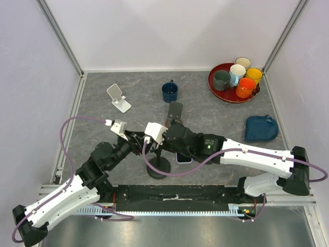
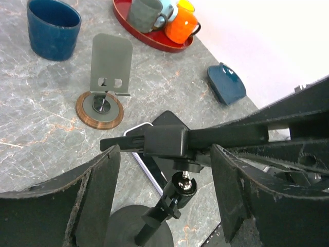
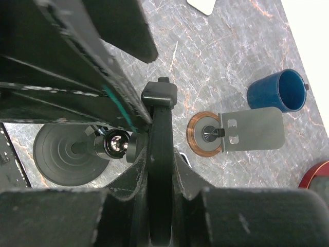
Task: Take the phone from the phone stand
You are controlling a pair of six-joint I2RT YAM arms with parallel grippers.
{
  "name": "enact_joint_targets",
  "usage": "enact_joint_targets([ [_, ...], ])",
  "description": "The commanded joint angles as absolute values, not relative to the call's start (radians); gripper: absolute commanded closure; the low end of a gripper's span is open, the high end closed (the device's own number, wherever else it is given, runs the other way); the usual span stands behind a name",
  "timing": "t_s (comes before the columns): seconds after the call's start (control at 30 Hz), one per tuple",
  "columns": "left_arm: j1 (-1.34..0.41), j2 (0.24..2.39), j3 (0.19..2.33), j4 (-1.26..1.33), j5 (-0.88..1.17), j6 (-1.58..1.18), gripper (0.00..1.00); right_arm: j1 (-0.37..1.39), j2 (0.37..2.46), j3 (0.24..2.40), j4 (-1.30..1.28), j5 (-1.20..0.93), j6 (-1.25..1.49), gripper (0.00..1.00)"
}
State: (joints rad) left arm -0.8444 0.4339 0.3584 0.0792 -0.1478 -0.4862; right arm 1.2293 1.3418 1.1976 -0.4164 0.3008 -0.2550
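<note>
The phone (image 1: 183, 157) lies flat on the table beside the black phone stand (image 1: 159, 167), partly under my right arm. In the left wrist view the phone (image 2: 154, 163) shows as a dark screen with a white edge under the stand's clamp bar (image 2: 164, 140). My right gripper (image 3: 160, 164) is shut on that clamp bar (image 3: 160, 118), seen edge-on above the stand's round base (image 3: 64, 154). My left gripper (image 2: 165, 154) is open. Its fingers (image 2: 100, 180) stand either side of the clamp head and ball joint (image 2: 181, 186) without touching them.
A silver stand on a wooden disc (image 1: 175, 113) is just behind the arms, and a white stand (image 1: 118, 98) sits at the back left. A blue cup (image 1: 169, 91) and a red tray (image 1: 216, 88) of cups are further back. A blue pouch (image 1: 261, 128) lies to the right.
</note>
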Motion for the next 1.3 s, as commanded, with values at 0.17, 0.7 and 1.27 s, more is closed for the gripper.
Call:
enact_joint_targets([
  [0.17, -0.717, 0.437, 0.477, -0.141, -0.057, -0.695, 0.25, 1.285, 1.264, 1.152, -0.249, 0.308, -0.293, 1.00],
  [0.7, -0.703, 0.589, 0.552, -0.138, -0.005, -0.936, 0.27, 1.371, 1.325, 1.160, -0.238, 0.443, -0.328, 1.00],
  [1.27, -0.704, 0.541, 0.500, -0.179, 0.061, -1.052, 0.42, 1.404, 1.354, 1.157, -0.218, 0.540, -0.359, 1.00],
])
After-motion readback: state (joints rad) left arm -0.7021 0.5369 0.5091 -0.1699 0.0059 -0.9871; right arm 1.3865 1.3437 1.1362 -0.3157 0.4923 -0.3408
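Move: The clamp jaw gripping the phone's edge stands just ahead of the open left fingers: some 3 cm forward, 3 cm right and 2 cm lower. From the right hand, which already holds the phone, the jaw is about 3 cm forward and 5 cm left, roughly level. From the left hand, the stand's round base is some 4 cm back, 4 cm right and 19 cm down; the purple phone lies about 5 cm forward, 16 cm right and 20 cm down. Phone and clamp head are drawn back about 2.5 cm and slightly left by the right hand, which keeps its hold and swings its fingertips up a little. The left hand meets them almost on the spot, swaying briefly a couple of centimetres left and back while tipping down and rolling to its right, some 30 degrees in all, then narrows its open fingers partway around the jaw; a firm pinch can't be seen. ##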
